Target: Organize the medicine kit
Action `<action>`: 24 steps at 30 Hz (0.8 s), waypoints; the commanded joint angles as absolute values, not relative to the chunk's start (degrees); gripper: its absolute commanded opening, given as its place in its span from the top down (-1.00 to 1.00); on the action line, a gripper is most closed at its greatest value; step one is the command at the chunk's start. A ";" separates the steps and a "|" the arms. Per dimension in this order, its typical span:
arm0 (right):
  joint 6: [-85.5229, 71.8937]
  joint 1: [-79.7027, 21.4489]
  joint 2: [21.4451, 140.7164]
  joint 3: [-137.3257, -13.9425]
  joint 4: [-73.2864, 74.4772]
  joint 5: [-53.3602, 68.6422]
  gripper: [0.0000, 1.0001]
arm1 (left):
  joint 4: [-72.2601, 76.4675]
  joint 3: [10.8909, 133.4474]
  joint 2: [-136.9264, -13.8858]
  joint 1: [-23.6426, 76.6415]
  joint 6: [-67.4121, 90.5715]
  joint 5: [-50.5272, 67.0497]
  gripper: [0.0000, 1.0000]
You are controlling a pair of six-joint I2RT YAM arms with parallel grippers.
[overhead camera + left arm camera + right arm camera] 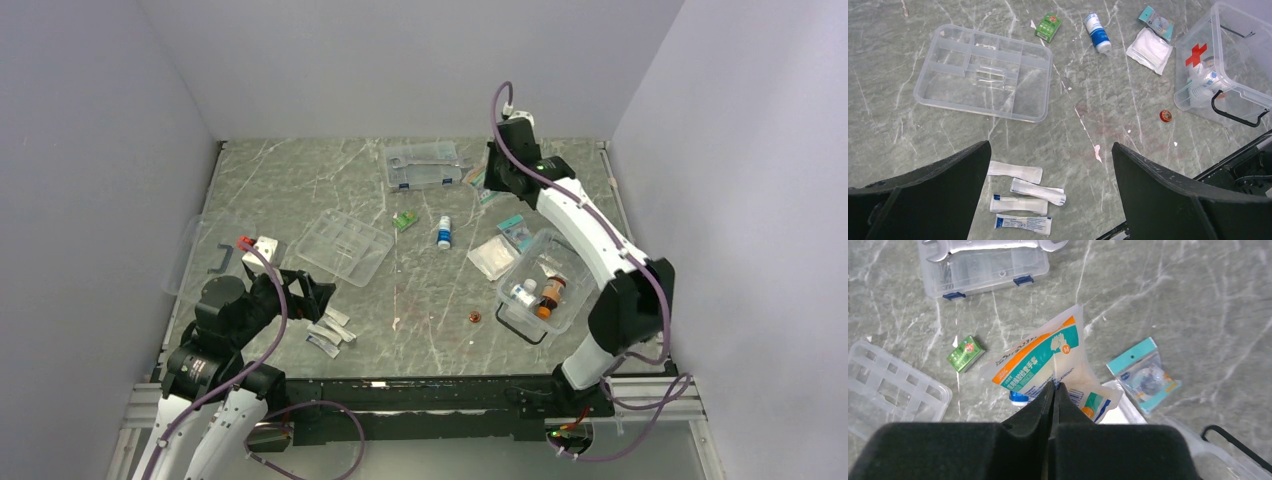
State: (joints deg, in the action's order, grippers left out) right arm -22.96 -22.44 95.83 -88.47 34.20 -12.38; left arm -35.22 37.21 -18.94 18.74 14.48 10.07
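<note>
The medicine kit box (563, 308) is a clear tub with a red cross (1196, 54), standing at the right with bottles inside. Its divided tray (345, 245) lies empty left of centre, and the black-handled lid (205, 255) lies at the far left. My right gripper (1054, 385) is shut on a glove packet (1040, 357) and holds it above the table near the back. My left gripper (1050, 146) hangs open over several white sachets (1020, 200). Loose on the table lie a white-capped bottle (444, 233), a green box (404, 221), a gauze packet (493, 257) and a teal packet (513, 225).
A flat clear case with blue latches and a wrench on it sits at the back. A small red tin (475, 317) lies in front of the kit box. Grey walls close in the table on three sides.
</note>
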 commanded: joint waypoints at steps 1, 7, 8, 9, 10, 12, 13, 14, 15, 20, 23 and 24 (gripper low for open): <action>-16.86 -22.59 88.86 -85.56 36.55 -16.31 1.00 | -34.37 38.94 -18.04 18.72 14.77 10.51 -0.97; -13.76 -22.52 76.96 -77.33 37.50 -20.33 1.00 | -34.32 38.94 -17.33 18.76 14.87 10.68 -0.97; -13.30 -22.49 75.08 -75.87 37.33 -20.46 1.00 | -34.28 38.94 -17.28 18.79 14.85 10.78 -0.97; -12.48 -22.58 73.06 -74.35 37.34 -20.12 1.00 | -34.28 38.87 -17.18 18.81 14.83 10.89 -0.97; -11.45 -22.50 71.37 -73.08 37.48 -20.17 1.00 | -34.20 38.85 -17.14 18.85 14.87 11.01 -0.97; -9.55 -22.50 68.13 -70.93 37.82 -21.16 1.00 | -34.12 38.85 -17.02 18.97 14.81 11.27 -0.97; -8.48 -22.47 66.81 -69.97 38.03 -21.97 1.00 | -34.10 38.85 -16.90 19.10 14.79 11.37 -0.97; -7.34 -22.50 65.51 -69.22 38.44 -22.65 1.00 | -34.12 38.85 -16.81 19.20 14.86 11.40 -0.97; -6.59 -22.35 64.54 -68.39 39.08 -23.17 1.00 | -34.12 38.85 -16.63 19.24 14.84 11.35 -0.97; -3.53 -22.02 62.05 -65.95 42.17 -22.35 1.00 | -34.10 38.85 -15.62 19.42 14.88 11.08 -0.97; 1.42 -21.89 60.93 -63.99 43.25 -21.20 1.00 | -34.24 38.85 -15.45 19.58 14.87 10.91 -0.97; 4.06 -21.81 60.08 -62.85 42.87 -20.27 1.00 | -34.20 38.85 -15.40 19.66 14.86 10.92 -0.97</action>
State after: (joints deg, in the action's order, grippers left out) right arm -4.62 -22.11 62.35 -65.56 41.56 -21.10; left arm -35.20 37.21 -16.01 19.22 14.48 10.31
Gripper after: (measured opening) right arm 0.007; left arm 0.986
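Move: The glove packet is already pinched in the shut right fingers, clear of the table; it is going to the clear medicine kit box, whose middle lies about 15 cm back, 14 cm to the right and 13 cm below. The white pad is some 8 cm back and 3 cm right, the small teal packet 3 cm back and 9 cm right, both about 17 cm down. From the idle left hand, the box is roughly 10 cm ahead and 49 cm right, 13 cm lower. Keeping its pinch on the glove packet, the right hand sweeps back about 13 cm and to its right some 10 cm, passing high over the white pad and teal packet towards the medicine kit box. It climbs around 4 cm on the way and starts to sink a little at the end as it slows, while the wrist rolls steadily some 20 degrees, its left side dipping, with the fingers staying shut. ##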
